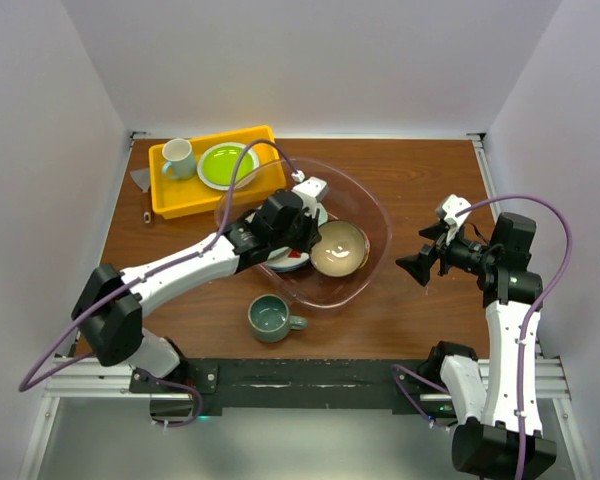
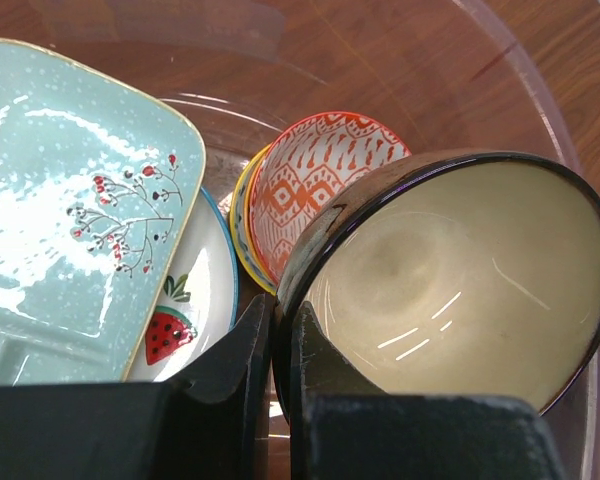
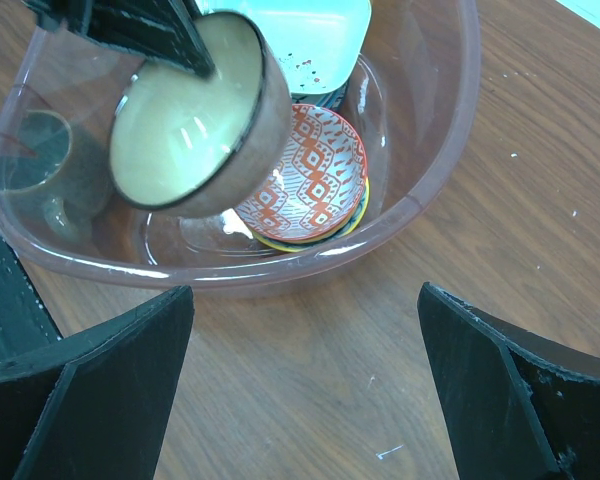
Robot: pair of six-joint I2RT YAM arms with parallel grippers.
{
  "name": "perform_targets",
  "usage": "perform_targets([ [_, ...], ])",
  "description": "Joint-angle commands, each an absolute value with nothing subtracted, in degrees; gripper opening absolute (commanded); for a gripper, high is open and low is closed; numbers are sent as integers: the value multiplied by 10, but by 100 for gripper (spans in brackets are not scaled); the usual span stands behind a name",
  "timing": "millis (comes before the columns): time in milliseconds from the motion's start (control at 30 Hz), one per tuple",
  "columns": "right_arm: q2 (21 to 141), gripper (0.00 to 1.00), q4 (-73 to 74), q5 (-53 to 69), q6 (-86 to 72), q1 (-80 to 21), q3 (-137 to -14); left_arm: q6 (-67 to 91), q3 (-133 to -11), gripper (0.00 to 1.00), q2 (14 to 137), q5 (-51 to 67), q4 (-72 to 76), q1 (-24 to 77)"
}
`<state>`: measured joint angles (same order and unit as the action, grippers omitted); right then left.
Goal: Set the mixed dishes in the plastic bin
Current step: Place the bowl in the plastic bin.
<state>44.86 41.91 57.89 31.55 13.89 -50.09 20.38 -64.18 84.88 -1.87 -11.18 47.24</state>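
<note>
My left gripper is shut on the rim of a reddish-brown bowl with a cream inside, held tilted inside the plastic bin. Under and beside it in the bin lie a small orange-patterned bowl nested in a yellow-rimmed one, a white plate with a strawberry mark and a pale-green divided tray. A grey-green mug stands upright on the table just in front of the bin. My right gripper hangs open and empty over bare wood right of the bin.
A yellow rectangular tray at the back left holds a lime-green plate and a pale mug. White walls close in the table on three sides. The left arm stretches across the table from the near left to the bin.
</note>
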Motion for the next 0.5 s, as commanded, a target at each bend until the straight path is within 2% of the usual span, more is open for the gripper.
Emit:
perform_targets([
  [0, 445, 98, 404, 577, 321, 140, -495, 215, -699, 0, 873, -4, -29, 466],
  [467, 442, 98, 408, 581, 327, 140, -495, 209, -788, 0, 983, -23, -60, 464],
])
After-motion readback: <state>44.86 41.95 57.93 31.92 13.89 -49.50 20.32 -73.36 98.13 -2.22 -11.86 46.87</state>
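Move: The stack of bowls in the plastic bin, where the bowl in my left fingers is headed, lies about 9 cm to the right of my left hand, only about 1 cm farther out and some 10 cm below. The light green tray lies about 11 cm ahead and 4 cm left, the strawberry plate some 3 cm ahead and 6 cm left; outside the bin, the teal mug is about 14 cm back and 10 cm left. From my right hand the stack is roughly 8 cm ahead, 14 cm left and 16 cm below. With my left fingers still pinching the bowl by its rim, I sink about 3.5 cm into the bin, then as the drop eases I swing forward and to the right, about 3 cm each way, bringing the bowl in over the bowl stack. My wrist tips barely 5 degrees and the fingers keep their hold. ##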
